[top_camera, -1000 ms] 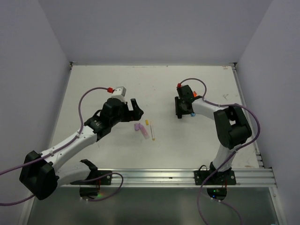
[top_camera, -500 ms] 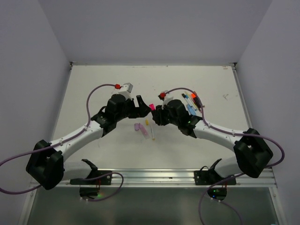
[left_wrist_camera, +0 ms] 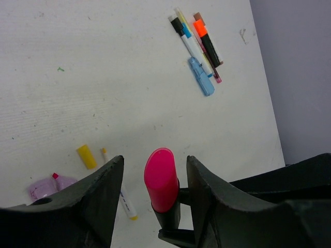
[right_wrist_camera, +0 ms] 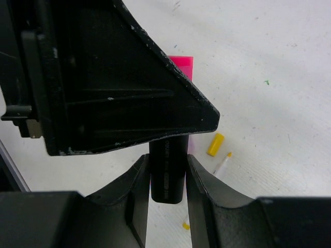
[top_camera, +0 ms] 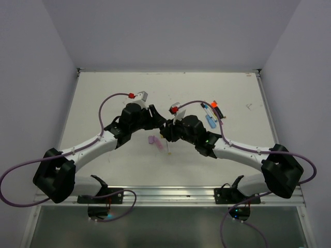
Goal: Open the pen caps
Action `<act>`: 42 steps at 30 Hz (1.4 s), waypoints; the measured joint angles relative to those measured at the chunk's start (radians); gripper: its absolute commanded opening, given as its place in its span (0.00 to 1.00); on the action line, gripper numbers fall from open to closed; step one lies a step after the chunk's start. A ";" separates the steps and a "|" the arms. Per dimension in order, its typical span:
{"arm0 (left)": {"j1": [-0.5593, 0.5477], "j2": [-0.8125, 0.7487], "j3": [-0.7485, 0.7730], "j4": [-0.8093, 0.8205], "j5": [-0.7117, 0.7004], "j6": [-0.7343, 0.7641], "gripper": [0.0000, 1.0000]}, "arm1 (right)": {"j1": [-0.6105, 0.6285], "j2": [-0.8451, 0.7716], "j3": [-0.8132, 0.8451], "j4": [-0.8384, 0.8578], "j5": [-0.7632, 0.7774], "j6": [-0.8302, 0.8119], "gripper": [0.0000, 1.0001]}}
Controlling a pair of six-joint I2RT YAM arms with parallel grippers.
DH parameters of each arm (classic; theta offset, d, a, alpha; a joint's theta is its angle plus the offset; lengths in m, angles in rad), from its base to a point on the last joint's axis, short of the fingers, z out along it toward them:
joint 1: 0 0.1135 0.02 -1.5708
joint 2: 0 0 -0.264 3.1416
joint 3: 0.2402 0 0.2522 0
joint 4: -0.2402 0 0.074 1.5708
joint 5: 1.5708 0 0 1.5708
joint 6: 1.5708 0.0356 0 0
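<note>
My right gripper (right_wrist_camera: 166, 164) is shut on the black barrel of a highlighter (right_wrist_camera: 166, 178) and holds it above the middle of the table. Its pink cap (left_wrist_camera: 161, 178) stands between the fingers of my left gripper (left_wrist_camera: 154, 161). That gripper is open: the right finger is close to the cap and the left finger is clearly apart from it. In the top view the two grippers meet tip to tip, left (top_camera: 156, 120) and right (top_camera: 169, 130). A loose yellow cap (left_wrist_camera: 86, 156) lies on the table below.
On the table under the grippers lie a lilac highlighter (left_wrist_camera: 46, 187) and a thin uncapped pen (left_wrist_camera: 125, 199). At the back right is a cluster of several pens (left_wrist_camera: 199, 46) with a blue highlighter (left_wrist_camera: 201, 76) and an orange cap (left_wrist_camera: 199, 27).
The right arm swung from the pen cluster to the centre carrying the pink-capped highlighter. The left gripper moved right to meet it, and its jaws narrowed around the cap.
</note>
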 measured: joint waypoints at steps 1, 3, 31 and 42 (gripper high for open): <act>0.000 0.001 0.000 0.000 0.000 -0.001 0.51 | 0.002 0.000 0.000 0.006 0.000 0.000 0.00; 0.000 0.002 0.000 0.001 -0.002 -0.006 0.47 | 0.004 0.000 -0.002 0.014 0.000 0.000 0.00; -0.007 -0.028 0.003 0.052 -0.003 -0.014 0.00 | 0.008 -0.054 -0.071 0.083 -0.060 -0.013 0.53; 0.001 -0.177 -0.053 0.185 0.148 0.135 0.00 | -0.064 -0.165 -0.068 -0.007 -0.321 -0.064 0.81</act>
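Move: The pink cap of the black marker already sits between my left hand's open fingers, about 1 cm ahead, 1 cm right and 1 cm above their middle. My right hand grips the black body, with the cap some 5 cm ahead, 2 cm left and 2 cm above it. On the table, 15 cm below my left hand, the yellow cap lies 2 cm ahead and 1 cm right, the slim pen 4 cm back and 4 cm right, the pink highlighter 4 cm back and 1 cm left. While my right hand holds the black marker nearly still, I close my left fingers onto its pink cap, easing up about a centimetre as they pinch. Then I open my right fingers wide, let go of the body and draw that hand back and up some 5 cm, turning it counter-clockwise. My left hand lifts about 8 cm in all, its fingers tilting upward, keeping its hold on the cap. ##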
